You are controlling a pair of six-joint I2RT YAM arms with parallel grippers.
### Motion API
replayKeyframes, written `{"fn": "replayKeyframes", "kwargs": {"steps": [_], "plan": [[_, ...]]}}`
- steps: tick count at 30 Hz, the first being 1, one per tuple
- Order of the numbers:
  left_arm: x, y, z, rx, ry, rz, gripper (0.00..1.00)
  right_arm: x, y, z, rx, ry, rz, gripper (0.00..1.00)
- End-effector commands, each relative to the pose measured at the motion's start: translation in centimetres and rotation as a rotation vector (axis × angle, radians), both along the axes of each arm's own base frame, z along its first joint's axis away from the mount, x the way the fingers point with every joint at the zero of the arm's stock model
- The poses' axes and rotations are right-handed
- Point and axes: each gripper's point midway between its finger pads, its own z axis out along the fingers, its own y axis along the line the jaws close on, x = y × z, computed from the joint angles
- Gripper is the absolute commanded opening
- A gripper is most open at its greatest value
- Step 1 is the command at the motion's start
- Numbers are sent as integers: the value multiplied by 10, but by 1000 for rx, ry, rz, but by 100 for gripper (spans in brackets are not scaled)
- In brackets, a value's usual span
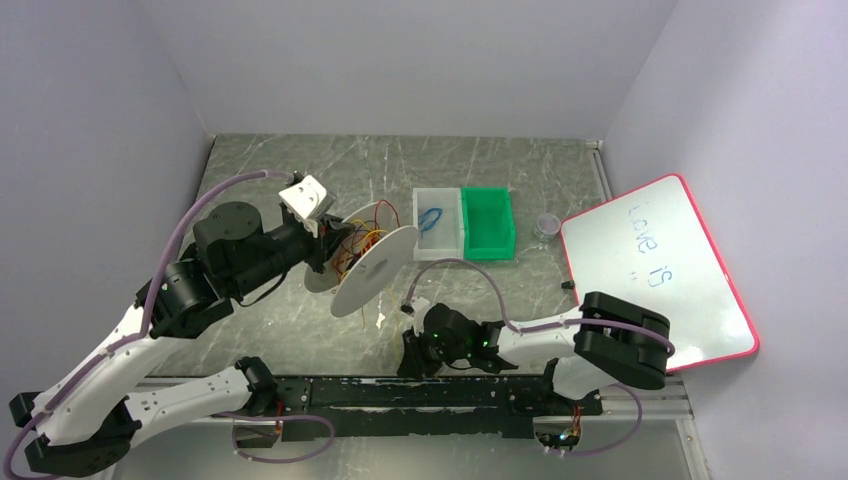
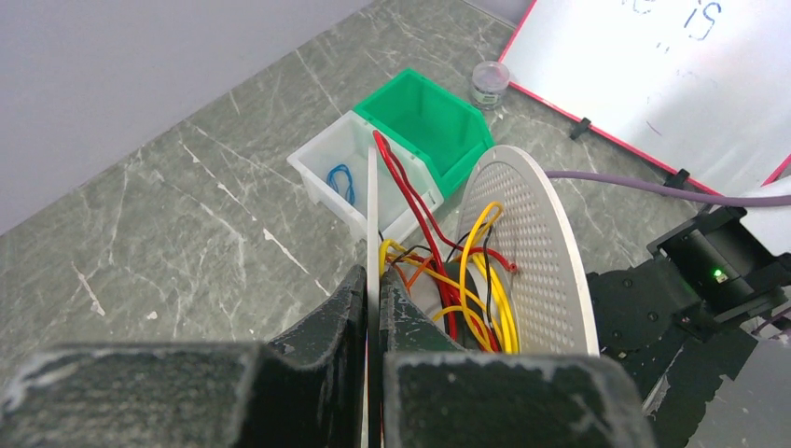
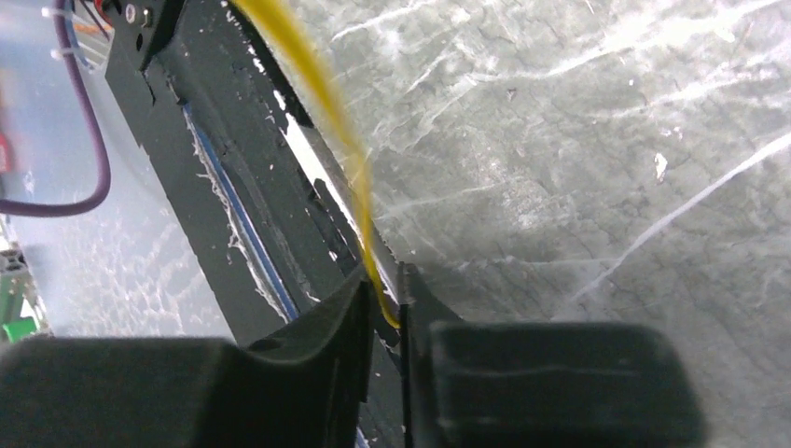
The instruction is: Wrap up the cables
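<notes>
A spool of two white discs is held up above the table, with the cables (image 1: pixel 355 245) in yellow, red and orange loosely tangled between the discs. My left gripper (image 2: pixel 373 275) is shut on the edge of the thin rear disc (image 2: pixel 372 201). The perforated front disc (image 2: pixel 536 243) stands to its right, and the cables (image 2: pixel 485 289) loop against it. My right gripper (image 1: pixel 412 352) is low by the table's near edge. In the right wrist view a yellow cable (image 3: pixel 317 103) runs down into the right gripper (image 3: pixel 382 297), whose jaws keep a narrow gap around it.
A white bin (image 1: pixel 437 240) holding a small blue wire coil and a green bin (image 1: pixel 488 240) stand to the right of the spool. A small clear jar (image 1: pixel 547 225) and a red-framed whiteboard (image 1: pixel 660 270) are at the right. A black rail (image 1: pixel 400 392) runs along the near edge.
</notes>
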Motion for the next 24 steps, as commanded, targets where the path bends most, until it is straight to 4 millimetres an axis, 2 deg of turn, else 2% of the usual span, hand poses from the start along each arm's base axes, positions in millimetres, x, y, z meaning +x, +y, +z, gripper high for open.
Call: {"fn": "replayKeyframes", "kwargs": {"steps": [1,3,12,20,24], "plan": [[6,-3,39,-134,-68,30,7,4,3,2,2,-30,-25,9],[11,-3,35,-132,-61,55,7,5,1,4,-4,-35,-37,0],[52,1,11,-162,14,302,7,4,-3,23,-81,-116,-24,0],[91,10,-4,-117,62,562,7,-13,9,40,-159,-193,32,0],[109,14,-20,-58,67,677,7,-17,17,57,-176,-241,46,0]]}}
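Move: The yellow cable's free stretch already runs between the right hand's part-open fingertips, low over the table's near edge. From that hand the held spool is about 14 cm ahead, 5 cm left and 31 cm up, the paper scrap 10 cm ahead and 6 cm left on the table, and the white tub some 29 cm ahead and 6 cm right. The left hand has the spool's middle about 4 cm right and 5 cm below, the white tub about 16 cm ahead, 15 cm right and 35 cm below, and that cable stretch 14 cm back, 10 cm right and 35 cm below. The right hand stays low while its fingers shut and pinch the yellow cable, then lifts it about 5 cm, drifting a little left and back towards the base as the wrist rolls slightly. Meanwhile the left hand, still pinching the spool's flange, swings the spool forward about 9 cm and then also down some 5 cm, towards the white tub, turning it some 30 degrees counter-clockwise. ##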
